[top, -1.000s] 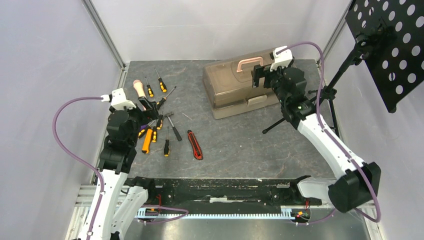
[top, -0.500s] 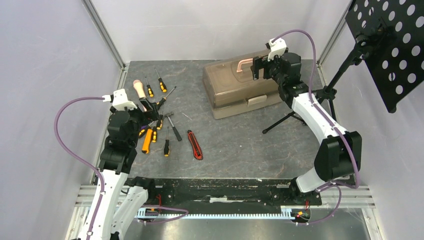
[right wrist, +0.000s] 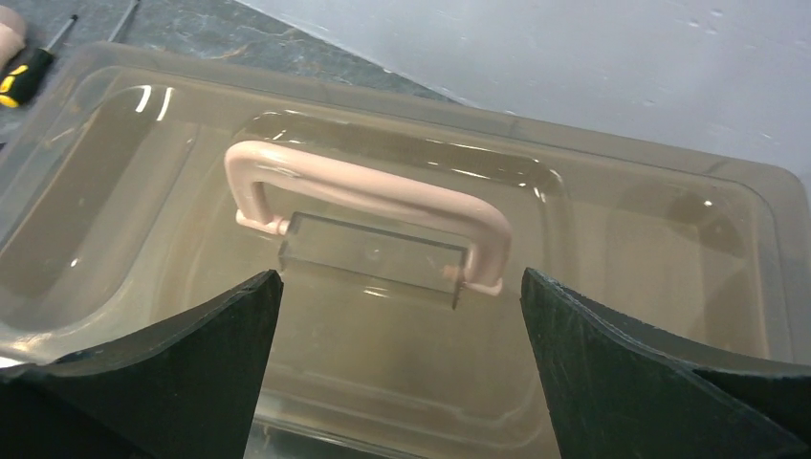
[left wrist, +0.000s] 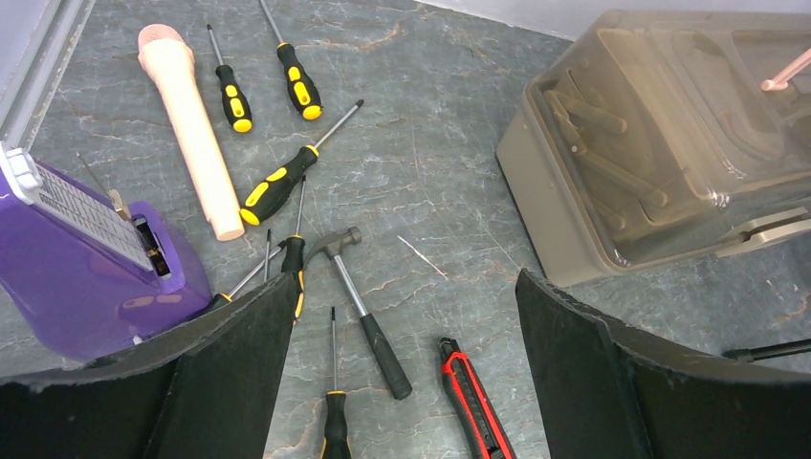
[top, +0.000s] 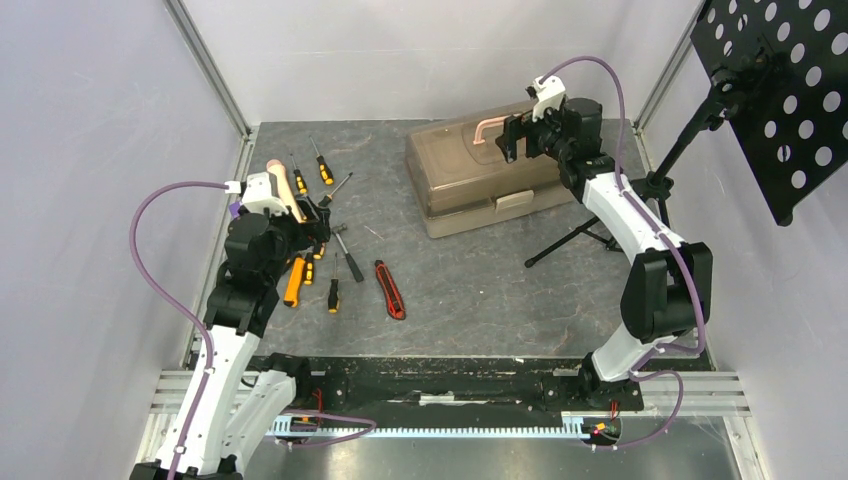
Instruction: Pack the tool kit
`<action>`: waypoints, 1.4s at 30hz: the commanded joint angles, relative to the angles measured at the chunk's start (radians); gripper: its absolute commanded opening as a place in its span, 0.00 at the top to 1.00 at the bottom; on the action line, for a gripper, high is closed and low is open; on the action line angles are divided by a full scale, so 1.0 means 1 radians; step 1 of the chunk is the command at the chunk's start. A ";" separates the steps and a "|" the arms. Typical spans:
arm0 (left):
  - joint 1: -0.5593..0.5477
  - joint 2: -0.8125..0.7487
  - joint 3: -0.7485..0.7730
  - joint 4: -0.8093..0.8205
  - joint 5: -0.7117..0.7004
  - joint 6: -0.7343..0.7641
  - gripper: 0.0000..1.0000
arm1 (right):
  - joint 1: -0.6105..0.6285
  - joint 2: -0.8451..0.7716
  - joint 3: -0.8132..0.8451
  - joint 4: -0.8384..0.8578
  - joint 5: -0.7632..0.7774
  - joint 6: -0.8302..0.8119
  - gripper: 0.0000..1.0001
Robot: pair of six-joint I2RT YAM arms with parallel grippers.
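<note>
The tan translucent toolbox [top: 455, 180] lies closed at the back right, its pinkish handle [right wrist: 363, 191] upright on the lid. My right gripper [right wrist: 402, 277] hovers open just above the lid, near the handle, touching nothing. At the left, several orange-and-black screwdrivers [left wrist: 277, 186], a small hammer [left wrist: 368, 320] and a red-black utility knife [left wrist: 473, 402] lie loose on the mat. My left gripper [left wrist: 404, 287] hangs open above the hammer and knife, holding nothing. In the top view the left gripper [top: 312, 215] is over the tool pile and the right gripper [top: 515, 140] is over the box.
A beige rounded-end rod [left wrist: 191, 134] and a purple block [left wrist: 86, 258] lie among the tools at the left. A black tripod stand [top: 600, 225] with a perforated panel [top: 780, 90] stands right of the toolbox. Grey walls close in the mat.
My right arm has swung back and inward, lowering its gripper over the toolbox handle. My left arm has shifted slightly to the right. Both grippers stayed open.
</note>
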 commanded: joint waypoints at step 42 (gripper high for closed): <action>-0.005 -0.022 -0.004 0.035 -0.009 0.043 0.10 | 0.465 0.138 0.007 0.050 0.257 0.447 0.02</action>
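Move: The left end of the tool box's lid lies about 17 cm to the right hand's left, some 4 cm back and 6 cm lower. The lid's handle is close by, about 4 cm ahead, 2 cm left and 4 cm below the open fingers; the front latch sits roughly 12 cm back, 2 cm left and 11 cm lower. From the left hand, the lid's left end is about 12 cm ahead, 24 cm right and 6 cm lower. Dip the open right gripper about 3 cm beside the handle, easing slightly back, then sweep it some 15 cm left over the lid, away from the handle and towards the lid's left end. Roll it about 15 degrees on the way, left side rising; swing back a little, then finish slightly forward, fingers wide, seeming to drag on the lid. ##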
